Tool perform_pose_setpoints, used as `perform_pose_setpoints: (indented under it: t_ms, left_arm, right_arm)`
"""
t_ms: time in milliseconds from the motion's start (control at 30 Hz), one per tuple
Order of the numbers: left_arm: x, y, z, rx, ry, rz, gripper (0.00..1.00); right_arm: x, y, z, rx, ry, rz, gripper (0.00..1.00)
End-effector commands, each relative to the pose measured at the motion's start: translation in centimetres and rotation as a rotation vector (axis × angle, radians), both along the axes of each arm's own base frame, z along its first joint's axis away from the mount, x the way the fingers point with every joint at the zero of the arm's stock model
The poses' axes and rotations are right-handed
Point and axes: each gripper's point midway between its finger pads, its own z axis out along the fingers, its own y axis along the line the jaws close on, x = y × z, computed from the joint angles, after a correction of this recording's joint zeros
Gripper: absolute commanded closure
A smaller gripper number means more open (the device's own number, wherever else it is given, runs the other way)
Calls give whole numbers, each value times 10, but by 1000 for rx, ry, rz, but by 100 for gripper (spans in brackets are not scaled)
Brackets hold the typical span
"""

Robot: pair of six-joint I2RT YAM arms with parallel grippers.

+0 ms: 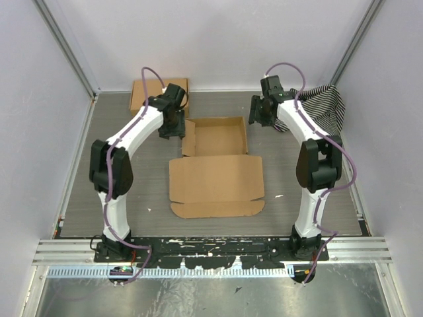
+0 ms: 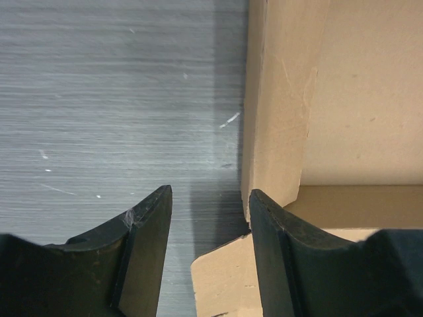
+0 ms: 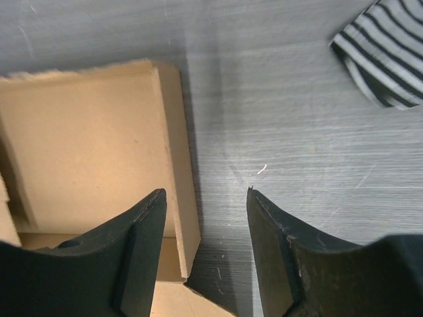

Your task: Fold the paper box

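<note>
The brown paper box (image 1: 217, 173) lies mid-table. Its far half is a shallow tray with side walls raised; its near half lies flat. My left gripper (image 1: 177, 132) hangs at the tray's left wall. In the left wrist view that gripper (image 2: 210, 198) is open; the left wall (image 2: 274, 119) stands just beyond its right finger, and a flap corner (image 2: 225, 277) lies below the gap. My right gripper (image 1: 258, 121) is at the tray's right wall. It (image 3: 206, 195) is open, and the right wall (image 3: 180, 165) stands in the gap near its left finger, unclamped.
A second brown cardboard piece (image 1: 142, 92) lies at the back left behind the left arm. A black-and-white striped cloth (image 1: 327, 105) (image 3: 386, 59) is bunched at the back right. White enclosure walls close in on three sides.
</note>
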Motion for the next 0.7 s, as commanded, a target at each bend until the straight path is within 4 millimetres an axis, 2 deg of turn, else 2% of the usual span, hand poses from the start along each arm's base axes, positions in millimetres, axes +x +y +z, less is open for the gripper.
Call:
perform_pose_setpoints:
  t_ms: [0, 200, 667]
  left_arm:
    - [11, -38, 2, -106, 26, -57, 43]
    - [19, -39, -8, -98, 23, -45, 43]
    - [32, -29, -54, 32, 113, -38, 44]
  right_arm:
    - [-5, 23, -2, 65, -6, 90, 43]
    - [-8, 25, -7, 69, -6, 122, 44]
    - [-15, 28, -34, 48, 47, 150, 47]
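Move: The box's left side wall, with its inward-leaning flap, lies about 5 cm ahead of the left hand's point, 3 cm to its right and 9 cm below. From the right hand, the right side wall's middle is roughly 3 cm to the left, 1 cm back and 10 cm down. The flat lid panel lies some 15 cm right and 15 cm back from the left hand; the striped cloth is about 22 cm right and 8 cm ahead of the right hand. Bring the left gripper to the right by about 4 cm while easing it down, then forward some 3 cm and further down over the left side wall, fingers open on either side of its line. Drop the right gripper about 4 cm and draw it back 2 cm towards the right side wall, then edge it left with a slight counter-clockwise turn, also staying open. ##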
